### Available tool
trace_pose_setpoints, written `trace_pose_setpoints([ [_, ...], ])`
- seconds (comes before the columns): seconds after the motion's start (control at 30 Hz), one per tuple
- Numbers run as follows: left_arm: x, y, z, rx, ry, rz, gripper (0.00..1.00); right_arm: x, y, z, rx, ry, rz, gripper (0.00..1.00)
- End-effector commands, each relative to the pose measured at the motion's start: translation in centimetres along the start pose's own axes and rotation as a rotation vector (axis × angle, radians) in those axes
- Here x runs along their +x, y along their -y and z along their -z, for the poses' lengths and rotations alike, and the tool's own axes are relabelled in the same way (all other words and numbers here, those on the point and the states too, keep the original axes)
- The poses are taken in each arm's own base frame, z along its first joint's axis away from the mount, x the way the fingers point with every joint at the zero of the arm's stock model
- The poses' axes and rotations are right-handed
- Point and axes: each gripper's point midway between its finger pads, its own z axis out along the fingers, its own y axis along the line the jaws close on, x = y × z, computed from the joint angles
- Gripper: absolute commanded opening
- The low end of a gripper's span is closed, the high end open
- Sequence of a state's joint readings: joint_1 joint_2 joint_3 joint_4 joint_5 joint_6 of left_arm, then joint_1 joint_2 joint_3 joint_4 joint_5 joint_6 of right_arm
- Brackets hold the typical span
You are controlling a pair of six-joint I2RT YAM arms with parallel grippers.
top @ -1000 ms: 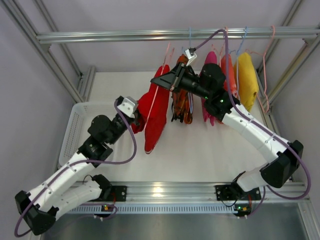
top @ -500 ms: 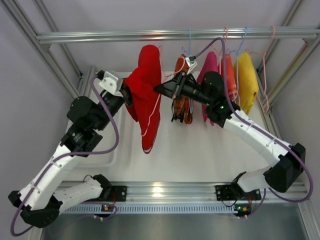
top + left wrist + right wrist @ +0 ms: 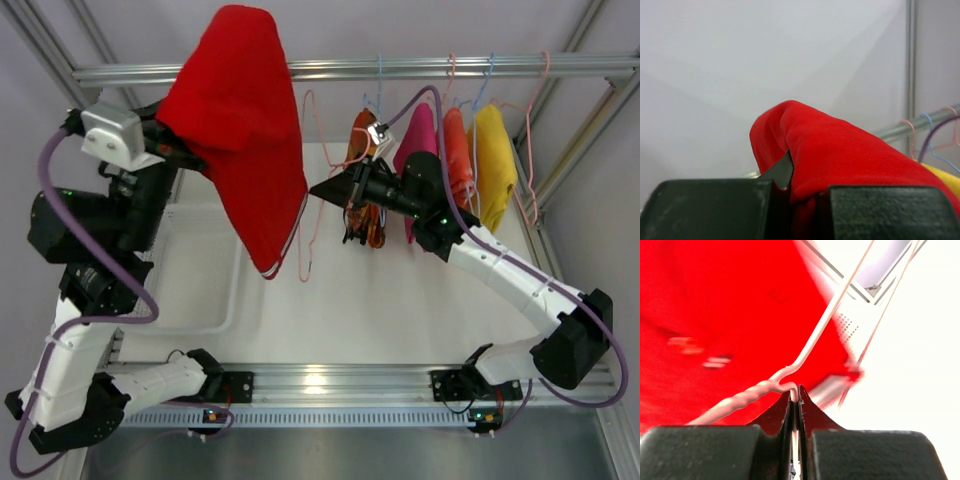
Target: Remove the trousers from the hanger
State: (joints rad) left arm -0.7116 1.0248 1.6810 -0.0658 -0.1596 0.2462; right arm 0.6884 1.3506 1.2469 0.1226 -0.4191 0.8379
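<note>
My left gripper [image 3: 180, 150] is raised high at the upper left, shut on the red polo shirt [image 3: 238, 120], which drapes down from it. In the left wrist view the red polo shirt fills the gap of the left gripper [image 3: 800, 186]. The pink wire hanger [image 3: 306, 180] is off the rail. My right gripper [image 3: 318, 190] is shut on its wire, which the right wrist view shows pinched in the right gripper [image 3: 796, 392]. The cloth's lower edge hangs close beside the hanger. The orange patterned trousers [image 3: 364, 190] hang just right of it.
The metal rail [image 3: 420, 68] crosses the back. Pink [image 3: 420, 130], orange-red [image 3: 457, 145] and yellow [image 3: 493, 155] garments hang from it on the right. A white basket [image 3: 200, 290] sits on the table at the left, below my left arm.
My left arm has swung up and to the left, lifting the red polo shirt away from the pink hanger. The right gripper has kept its hold on the hanger wire, almost still.
</note>
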Motion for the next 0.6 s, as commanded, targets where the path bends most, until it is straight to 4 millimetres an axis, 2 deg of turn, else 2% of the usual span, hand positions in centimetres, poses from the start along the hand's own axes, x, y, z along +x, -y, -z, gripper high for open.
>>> trace_pose_setpoints([
  [0.0,-11.4,-5.0,2.6,-0.173,0.32,-0.085,0.0,-1.9,-1.9,0.7,-0.059,0.057,0.073,0.0],
  [0.1,-11.8,-6.6,3.9,-0.237,0.306,-0.209,0.0,-2.1,-2.7,0.9,-0.082,0.058,0.077,0.0],
  [0.13,-10.9,-6.8,4.1,-0.247,0.28,-0.25,0.0,-2.2,-3.0,1.0,-0.09,0.058,0.079,0.0],
  [0.2,-10.5,-8.3,5.5,-0.316,0.243,-0.355,0.0,-2.4,-3.6,1.3,-0.103,0.062,0.085,0.0],
  [0.33,-7.5,-9.6,8.3,-0.365,0.127,-0.542,0.0,-2.3,-4.6,1.7,-0.123,0.057,0.113,0.0],
  [0.37,-6.3,-9.8,9.5,-0.366,0.096,-0.584,0.0,-2.3,-4.8,1.8,-0.126,0.058,0.115,0.0],
  [0.5,-3.7,-11.8,12.6,-0.433,-0.071,-0.763,0.0,-1.9,-4.7,1.7,-0.122,0.046,0.127,0.0],
  [0.57,-3.7,-12.8,14.2,-0.479,-0.105,-0.788,0.0,-1.8,-4.8,1.7,-0.122,0.042,0.133,0.0],
])
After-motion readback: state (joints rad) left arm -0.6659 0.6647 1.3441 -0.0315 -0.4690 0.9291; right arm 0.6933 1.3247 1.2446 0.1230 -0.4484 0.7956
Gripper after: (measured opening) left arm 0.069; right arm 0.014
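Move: The left hand already holds the red trousers high up, clear of their hanger; the white basket lies about 25 cm to its left, 8 cm farther out and some 60 cm below. The empty pink hanger hangs in the right hand's grip, some 17 cm right of the left hand, 5 cm ahead and 25 cm lower. From the right hand the basket is about 42 cm left, 3 cm ahead and 36 cm down. Left hand swings the held trousers about 14 cm left towards the basket, rising then sinking, turning counter-clockwise. ##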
